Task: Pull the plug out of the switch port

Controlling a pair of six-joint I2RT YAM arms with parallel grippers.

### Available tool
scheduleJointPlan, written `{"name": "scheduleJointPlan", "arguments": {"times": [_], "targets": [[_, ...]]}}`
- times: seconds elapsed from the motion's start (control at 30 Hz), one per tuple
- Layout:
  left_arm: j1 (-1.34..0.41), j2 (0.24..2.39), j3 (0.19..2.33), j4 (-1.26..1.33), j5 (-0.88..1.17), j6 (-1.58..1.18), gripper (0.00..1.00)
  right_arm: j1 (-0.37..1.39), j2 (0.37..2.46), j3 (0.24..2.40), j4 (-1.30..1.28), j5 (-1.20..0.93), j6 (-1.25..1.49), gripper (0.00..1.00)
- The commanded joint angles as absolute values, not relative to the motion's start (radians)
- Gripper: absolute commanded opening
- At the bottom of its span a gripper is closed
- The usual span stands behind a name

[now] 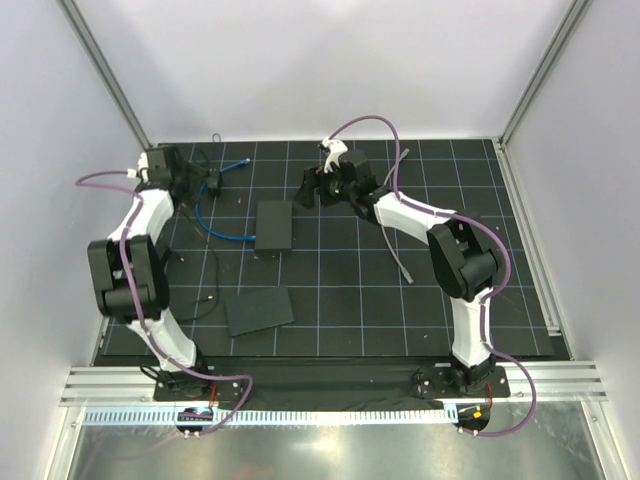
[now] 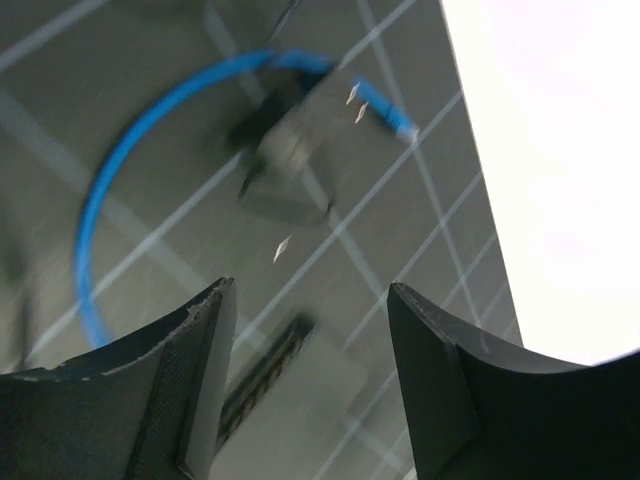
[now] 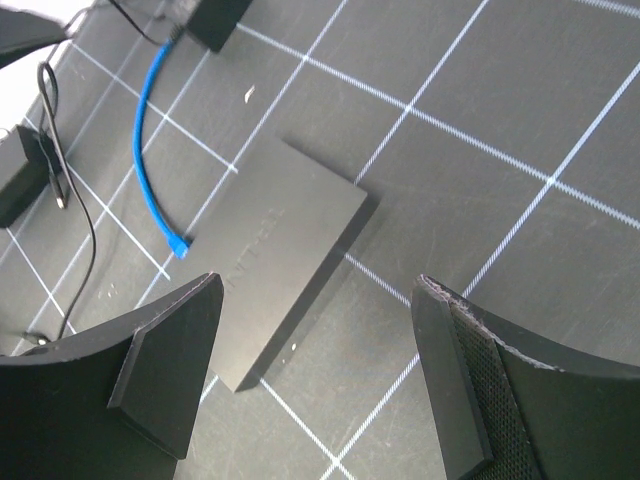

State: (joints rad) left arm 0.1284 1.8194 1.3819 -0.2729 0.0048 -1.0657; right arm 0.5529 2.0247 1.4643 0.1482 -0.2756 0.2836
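The switch, a compact matte-black box (image 1: 275, 225), lies on the gridded mat; in the right wrist view (image 3: 290, 250) it sits just beyond my open fingers. A thin bright-blue cable (image 1: 212, 222) loops to its left edge, where the plug (image 3: 181, 245) lies loose just short of the box. In the blurred left wrist view the box's port strip (image 2: 262, 378) shows between my fingers, and the blue cable (image 2: 110, 190) arcs above. My left gripper (image 1: 192, 178) (image 2: 308, 290) is open and empty, left of the box. My right gripper (image 1: 308, 188) (image 3: 318, 283) is open and empty, above the box's far right corner.
A wider flat black slab (image 1: 258, 310) lies nearer the front. A small black adapter (image 1: 212, 185) with a thin black wire (image 1: 205, 275) sits by the left gripper. A grey cable (image 1: 395, 240) runs under the right arm. White walls enclose the mat.
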Motion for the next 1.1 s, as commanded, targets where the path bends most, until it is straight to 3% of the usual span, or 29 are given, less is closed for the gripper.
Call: {"name": "scheduleJointPlan", "arguments": {"times": [0.0,0.1,0.17,0.27,0.47,0.6,0.7,1.07], "targets": [[0.121,1.625,1.243,-0.195,0.032,-1.071,0.64,0.561,2.010,1.483,0.135,-0.267,0.239,0.83],[0.101,1.539,1.112,-0.186,0.021,-1.071,0.62,0.563,2.005,1.468,0.149,-0.278,0.252,0.83],[0.086,1.459,1.024,-0.154,0.031,-1.086,0.54,0.568,2.008,1.474,0.147,-0.287,0.252,0.83],[0.034,1.378,0.948,-0.134,0.037,-1.118,0.52,0.568,2.000,1.470,0.147,-0.290,0.255,0.83],[-0.074,1.276,0.602,0.222,0.032,-1.319,0.48,0.572,1.990,1.442,0.179,-0.316,0.279,0.83],[-0.144,1.229,0.463,0.397,-0.096,-1.374,0.47,0.572,1.993,1.448,0.164,-0.314,0.265,0.83],[-0.198,1.239,0.434,0.431,-0.184,-1.377,0.47,0.572,1.997,1.451,0.169,-0.318,0.270,0.83],[-0.206,1.482,0.353,0.779,-0.199,-1.477,0.45,0.572,2.011,1.456,0.176,-0.324,0.270,0.83]]}}
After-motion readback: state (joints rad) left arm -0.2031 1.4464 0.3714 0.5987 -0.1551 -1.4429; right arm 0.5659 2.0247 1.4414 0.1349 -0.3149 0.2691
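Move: The blue cable's plug, in the left side of the switch, lies about 12 cm back, 12 cm to the right and 12 cm below the left hand. The switch's middle is some 6 cm to the right of the plug and 3 cm farther out, and the black adapter sits roughly 18 cm farther out than the plug and 11 cm to its left. From the right hand, the plug is about 8 cm back, 15 cm to the left and 12 cm lower. Back and to the right, the left hand swings away from the black adapter, rising slightly before sinking towards the blue plug; it goes about 17 cm back, then eases 3 cm forward again, ending some 12 cm right and 7 cm lower. The wrist levels the fingers and rolls its left side down, each about 15 degrees, while the fingers partly close around nothing. ##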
